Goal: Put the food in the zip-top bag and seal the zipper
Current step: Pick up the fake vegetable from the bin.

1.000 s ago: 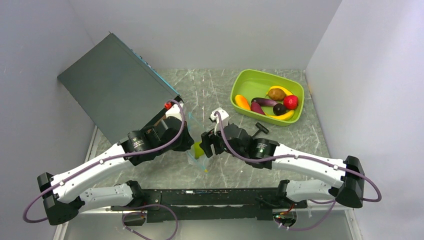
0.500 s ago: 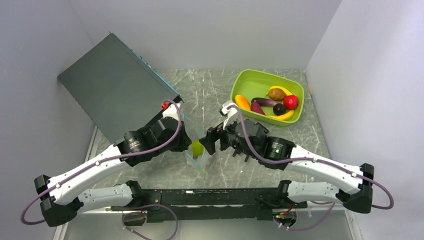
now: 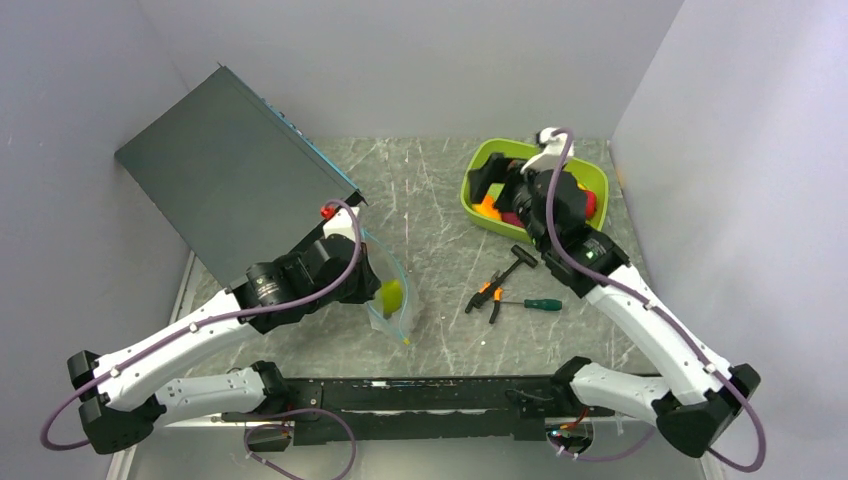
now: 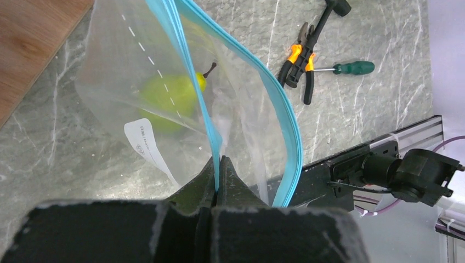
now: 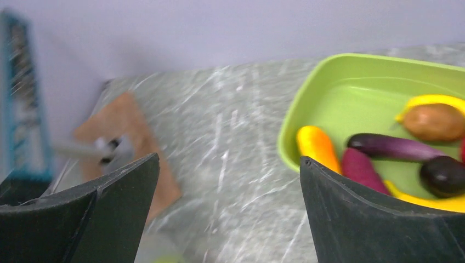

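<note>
The clear zip-top bag (image 3: 392, 300) hangs at the table's middle with its mouth open. My left gripper (image 4: 219, 163) is shut on one side of its blue-green zipper (image 4: 189, 60); the other zipper side (image 4: 285, 126) bows away. A green pear (image 4: 170, 96) lies inside the bag (image 4: 109, 66). My right gripper (image 3: 482, 186) hovers open and empty over the lime-green tray's left end. In the right wrist view that gripper (image 5: 229, 159) faces an orange piece (image 5: 318, 145), a purple one (image 5: 392, 147), a brown one (image 5: 433, 123) and a dark plum (image 5: 444, 175).
The lime-green tray (image 3: 597, 170) stands at the back right, largely covered by my right arm. Black-and-orange pliers (image 3: 487, 297), a green-handled screwdriver (image 3: 532, 303) and a black tool (image 3: 520, 258) lie right of the bag. A big dark slab (image 3: 230, 180) leans at the back left.
My right gripper opened wider, left the bag and swung back right over the tray. The green pear stayed in the bag. The left gripper kept its hold.
</note>
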Robot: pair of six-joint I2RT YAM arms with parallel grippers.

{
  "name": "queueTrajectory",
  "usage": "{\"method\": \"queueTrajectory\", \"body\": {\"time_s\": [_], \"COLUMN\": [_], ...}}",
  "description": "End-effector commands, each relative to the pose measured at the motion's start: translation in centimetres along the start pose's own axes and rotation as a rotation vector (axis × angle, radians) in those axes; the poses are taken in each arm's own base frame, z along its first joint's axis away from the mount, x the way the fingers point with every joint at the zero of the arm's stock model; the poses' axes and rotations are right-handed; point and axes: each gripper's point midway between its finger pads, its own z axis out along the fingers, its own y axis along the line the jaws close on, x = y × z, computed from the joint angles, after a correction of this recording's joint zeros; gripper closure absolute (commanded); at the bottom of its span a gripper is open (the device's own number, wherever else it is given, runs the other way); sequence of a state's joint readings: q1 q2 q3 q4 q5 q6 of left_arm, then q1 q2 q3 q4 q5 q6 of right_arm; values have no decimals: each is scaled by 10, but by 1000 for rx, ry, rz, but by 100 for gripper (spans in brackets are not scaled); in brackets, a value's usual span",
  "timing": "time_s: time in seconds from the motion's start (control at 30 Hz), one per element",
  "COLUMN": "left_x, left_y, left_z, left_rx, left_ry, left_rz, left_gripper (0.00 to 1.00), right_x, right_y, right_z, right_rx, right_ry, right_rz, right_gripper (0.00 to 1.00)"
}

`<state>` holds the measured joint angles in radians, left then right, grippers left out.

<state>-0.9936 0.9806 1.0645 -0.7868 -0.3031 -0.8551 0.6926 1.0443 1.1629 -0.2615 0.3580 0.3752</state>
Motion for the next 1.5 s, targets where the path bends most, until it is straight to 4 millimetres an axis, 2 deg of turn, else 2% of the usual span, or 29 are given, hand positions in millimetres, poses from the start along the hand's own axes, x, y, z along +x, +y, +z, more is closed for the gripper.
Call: {"method": "queueTrajectory", "body": {"time_s": [0.0,0.13,0.27,0.4,0.5,0.6,0.67,0.77,0.93,1.07,1.23,1.37,1.47], "left_x": [-8,-7,-5,-4,-3,-3,-4,-6,-4,-2,-2,-5,-5], "left_y": [-13,-12,-11,-13,-14,-15,-14,-15,-21,-23,-23,-25,-26], "left_z": [-2,-2,0,1,3,4,3,3,8,11,9,6,5], "left_rx": [36,32,31,25,26,25,14,17,24,25,27,36,42], "left_ry": [-8,-7,-2,14,27,31,32,32,50,65,64,54,54], "left_rz": [3,9,13,22,33,43,49,56,60,62,52,43,40], "left_gripper": [100,100,100,100,100,100,100,100,100,100,100,100,100], "right_x": [-19,-10,10,43,66,95,109,126,148,160,166,187,188], "right_y": [-57,-112,-162,-187,-204,-220,-227,-249,-284,-300,-306,-310,-308], "right_z": [30,59,88,120,133,141,146,149,159,173,195,196,193], "right_rx": [201,361,446,457,517,553,548,625,717,764,784,882,899], "right_ry": [-100,-94,-26,141,252,344,383,398,390,393,367,425,401], "right_rz": [121,173,258,264,254,236,229,240,411,524,616,714,742], "right_gripper": [1,1,1,0,0,0,0,0,0,0,0,0,7]}}
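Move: The purple eggplant lies in the green bin about 21 cm ahead of the right hand, 15 cm to its right and 33 cm below. Of the eggplant, the brown potato is 4 cm farther out and 6 cm right; the short purple vegetable is 4 cm nearer and 4 cm left; the orange vegetable is some 12 cm left, about level with it. From the left hand the eggplant is roughly 34 cm ahead, 36 cm right and 20 cm below. Sweeping forward and right over the bin, then mostly down into it, the open right hand sinks some 30 cm while tipping its fingers down and turning clockwise by about 45 degrees; a last short push forward sets the fingers astride the eggplant, the left one seeming to touch its blunt end. The left hand keeps its pinch on the bag's zipper edge, easing about 2 cm right and slightly down. ##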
